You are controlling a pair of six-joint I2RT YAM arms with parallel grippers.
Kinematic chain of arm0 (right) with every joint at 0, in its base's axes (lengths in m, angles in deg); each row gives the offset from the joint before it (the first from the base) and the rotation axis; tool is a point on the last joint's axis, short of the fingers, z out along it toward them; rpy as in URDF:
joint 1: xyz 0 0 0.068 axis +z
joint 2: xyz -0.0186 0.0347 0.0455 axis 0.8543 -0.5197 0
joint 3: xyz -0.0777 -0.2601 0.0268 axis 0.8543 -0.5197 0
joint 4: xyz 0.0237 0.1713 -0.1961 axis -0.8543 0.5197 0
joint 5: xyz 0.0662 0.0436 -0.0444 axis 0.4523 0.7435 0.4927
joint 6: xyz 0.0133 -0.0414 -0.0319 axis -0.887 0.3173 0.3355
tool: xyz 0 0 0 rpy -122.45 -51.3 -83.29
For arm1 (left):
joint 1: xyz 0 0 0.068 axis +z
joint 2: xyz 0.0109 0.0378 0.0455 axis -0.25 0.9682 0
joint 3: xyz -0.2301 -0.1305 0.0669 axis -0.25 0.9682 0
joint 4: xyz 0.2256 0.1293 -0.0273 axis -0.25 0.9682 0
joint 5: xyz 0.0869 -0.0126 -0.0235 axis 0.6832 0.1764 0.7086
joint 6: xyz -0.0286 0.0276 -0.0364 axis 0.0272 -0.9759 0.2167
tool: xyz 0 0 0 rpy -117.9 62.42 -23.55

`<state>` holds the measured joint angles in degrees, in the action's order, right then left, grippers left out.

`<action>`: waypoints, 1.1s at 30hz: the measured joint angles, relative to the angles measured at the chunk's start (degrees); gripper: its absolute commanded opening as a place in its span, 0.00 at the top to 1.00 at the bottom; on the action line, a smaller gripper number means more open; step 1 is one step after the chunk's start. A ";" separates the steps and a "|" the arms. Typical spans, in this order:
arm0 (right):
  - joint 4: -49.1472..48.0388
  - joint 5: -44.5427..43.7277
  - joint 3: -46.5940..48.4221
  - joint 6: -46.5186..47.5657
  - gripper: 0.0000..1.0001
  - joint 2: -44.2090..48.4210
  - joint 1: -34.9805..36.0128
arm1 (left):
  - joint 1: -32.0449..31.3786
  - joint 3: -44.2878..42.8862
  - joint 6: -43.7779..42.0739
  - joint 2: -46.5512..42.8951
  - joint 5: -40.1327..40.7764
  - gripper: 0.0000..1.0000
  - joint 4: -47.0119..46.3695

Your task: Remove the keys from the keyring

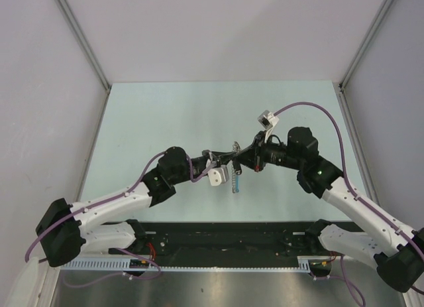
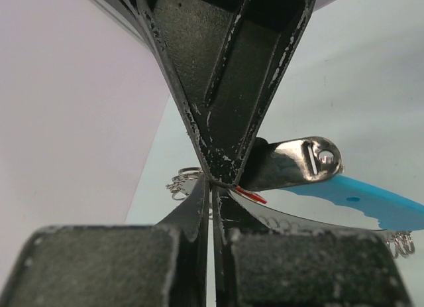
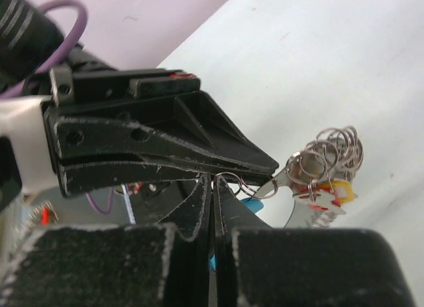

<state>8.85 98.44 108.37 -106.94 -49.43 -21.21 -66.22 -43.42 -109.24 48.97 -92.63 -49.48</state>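
Observation:
Both arms meet in mid-air over the table's middle. My left gripper [image 1: 224, 154] and right gripper [image 1: 244, 156] are shut, tip to tip. In the right wrist view, the thin wire keyring [image 3: 244, 185] comes out of my right gripper [image 3: 213, 182], under the left gripper's fingers [image 3: 199, 154]. A cluster of wire rings [image 3: 333, 150] and a silvery key [image 3: 311, 217] with a yellow-red tag dangle beyond it. In the left wrist view, my left gripper [image 2: 212, 183] pinches at the same spot, beside a silvery key [image 2: 301, 162] and a blue key [image 2: 374, 204]. The blue key hangs below both grippers.
The pale green table [image 1: 165, 115] is closed in by grey walls on three sides, with metal posts at the back corners. A black base strip [image 1: 225, 234] and cable rails run along the near edge between the arm bases.

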 measured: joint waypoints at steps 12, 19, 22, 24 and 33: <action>3.72 -16.00 0.17 -18.91 0.87 0.39 4.94 | -0.04 0.00 2.25 0.98 2.34 1.00 0.68; 8.17 -21.64 0.17 -24.04 0.57 5.60 7.58 | -0.26 0.00 3.56 0.96 2.60 1.00 -0.68; 8.70 -22.23 0.28 -25.00 0.53 8.55 7.96 | -0.26 0.00 3.74 0.96 2.86 1.00 -0.87; 8.92 -22.25 0.55 -24.94 0.53 9.92 7.96 | -0.26 0.00 3.78 0.83 2.86 1.00 -0.92; 8.92 -22.88 0.76 -1.90 0.56 11.93 7.93 | -0.26 0.07 3.78 -2.62 -1.70 1.00 -1.07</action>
<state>17.77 75.55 109.14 -108.84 -37.50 -13.28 -66.49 -43.35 -105.46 46.35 -94.33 -50.55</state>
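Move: The split ring is at the left fingertips, right in their pinch, and about 1 cm to the left and 1 cm ahead of the right fingertips, level with them, which still pinch at it. From the right hand, the cluster of small rings sits some 3 cm ahead, 1 cm left and slightly lower. The black-headed key is about 1 cm back and 2 cm below, straight down otherwise. The blue handle hangs roughly 4 cm back, 1 cm left and 4 cm down. Keep the split ring pinched in the shut left gripper. Ease the right fingertips just forward and down at the ring, rolling their forward side down some 20 degrees and swinging clockwise, then open to about half and draw off up, right and slightly back, about 5 cm, rolling back to level. Let the left dip 1 cm, then raise it 3 cm, drawing back slightly at the end. ##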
